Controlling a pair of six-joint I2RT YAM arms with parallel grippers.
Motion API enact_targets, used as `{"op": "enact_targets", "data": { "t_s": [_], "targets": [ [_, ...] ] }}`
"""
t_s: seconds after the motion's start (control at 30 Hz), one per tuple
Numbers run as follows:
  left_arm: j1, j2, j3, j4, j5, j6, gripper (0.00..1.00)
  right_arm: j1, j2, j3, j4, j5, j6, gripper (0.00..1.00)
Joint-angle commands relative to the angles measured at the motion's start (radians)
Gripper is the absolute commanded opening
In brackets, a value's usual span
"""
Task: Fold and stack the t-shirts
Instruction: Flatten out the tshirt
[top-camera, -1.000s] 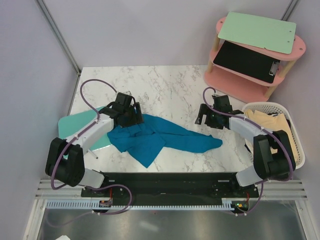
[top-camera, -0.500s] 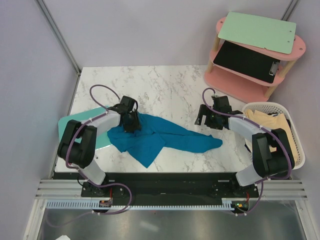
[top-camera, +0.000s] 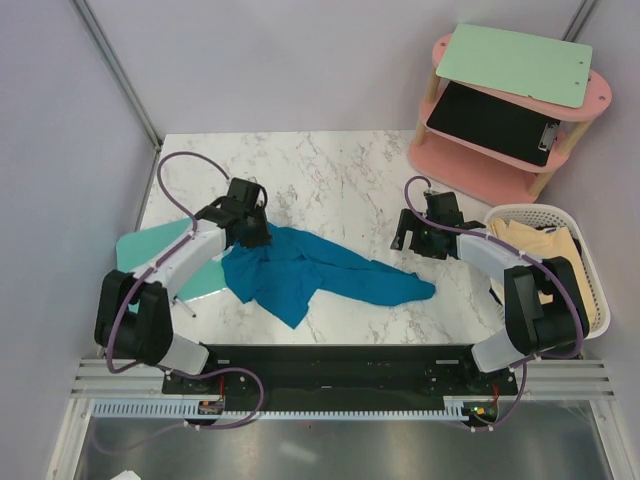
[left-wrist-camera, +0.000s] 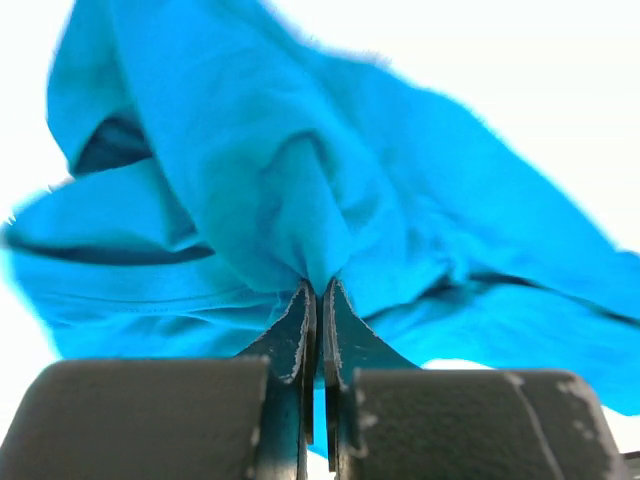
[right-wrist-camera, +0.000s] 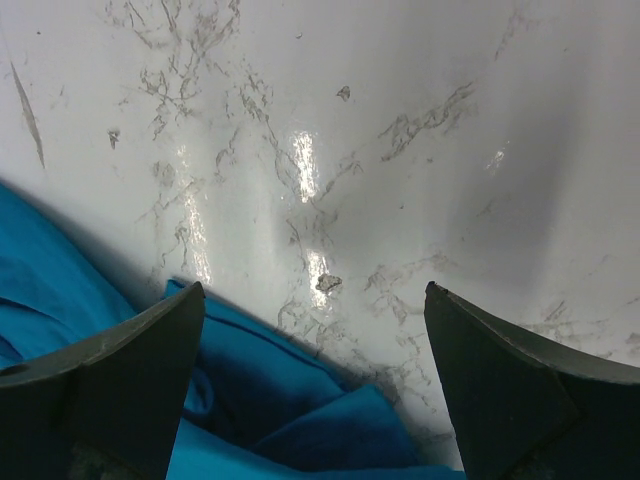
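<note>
A teal-blue t-shirt (top-camera: 310, 275) lies crumpled across the marble table (top-camera: 330, 180). My left gripper (top-camera: 258, 232) is shut on a fold at the shirt's upper left end. In the left wrist view its two jaws pinch a peak of the teal-blue t-shirt (left-wrist-camera: 300, 200), which hangs in folds ahead of my left gripper (left-wrist-camera: 320, 290). My right gripper (top-camera: 408, 236) hovers open above the table, just beyond the shirt's right end. The right wrist view shows my right gripper (right-wrist-camera: 315, 292) wide apart, with the teal-blue t-shirt (right-wrist-camera: 250, 410) low between its fingers. Pale cream-yellow t-shirts (top-camera: 540, 243) lie in the basket.
A white mesh basket (top-camera: 590, 290) stands at the table's right edge. A mint-green board (top-camera: 140, 250) lies under the left arm at the table's left side. A pink two-level shelf (top-camera: 595, 100) at the back right carries a green clipboard (top-camera: 515, 62) and a black one (top-camera: 490, 122).
My left gripper closed on the shirt's upper left fold and drew back to the upper left, dragging the shirt leftward. The right arm stayed still.
</note>
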Motion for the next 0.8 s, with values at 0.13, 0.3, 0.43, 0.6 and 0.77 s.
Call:
{"op": "enact_targets", "data": {
  "t_s": [0.13, 0.3, 0.43, 0.6, 0.77],
  "targets": [
    [0.022, -0.087, 0.176, -0.082, -0.064, 0.081, 0.09, 0.003, -0.014, 0.007, -0.012, 0.036, -0.016, 0.98],
    [0.023, -0.017, 0.180, -0.077, -0.051, 0.087, 0.37, 0.004, -0.022, 0.002, -0.015, 0.041, -0.019, 0.98],
    [0.023, 0.018, 0.152, -0.045, -0.035, 0.082, 0.36, 0.003, -0.028, 0.001, -0.020, 0.046, -0.022, 0.98],
    [0.025, 0.032, 0.144, -0.033, -0.043, 0.084, 0.36, 0.003, -0.028, 0.002, -0.023, 0.050, -0.027, 0.98],
    [0.031, 0.071, 0.157, -0.033, -0.078, 0.088, 0.59, 0.003, -0.017, -0.002, -0.021, 0.049, -0.027, 0.98]
  ]
}}
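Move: The t-shirt, a fold of it still pinched in the left hand, has its middle about 9 cm to that hand's right, 6 cm back and 7 below. Its far right end lies some 28 cm right and 10 back, its lower flap about 3 cm right and 11 back. The green board's middle is roughly 15 cm left and 3 back. From the idle right hand, the shirt's middle lies about 17 cm left and 6 back. The t-shirt's pinched fold is hauled up about 8 cm and some 3 cm forward by the left hand in a quick flick, the fingers swinging outward about 10 degrees. The fingers begin to open near the top and let go of the cloth; the hand then sinks some 5 cm towards the shirt, opening to about half. ##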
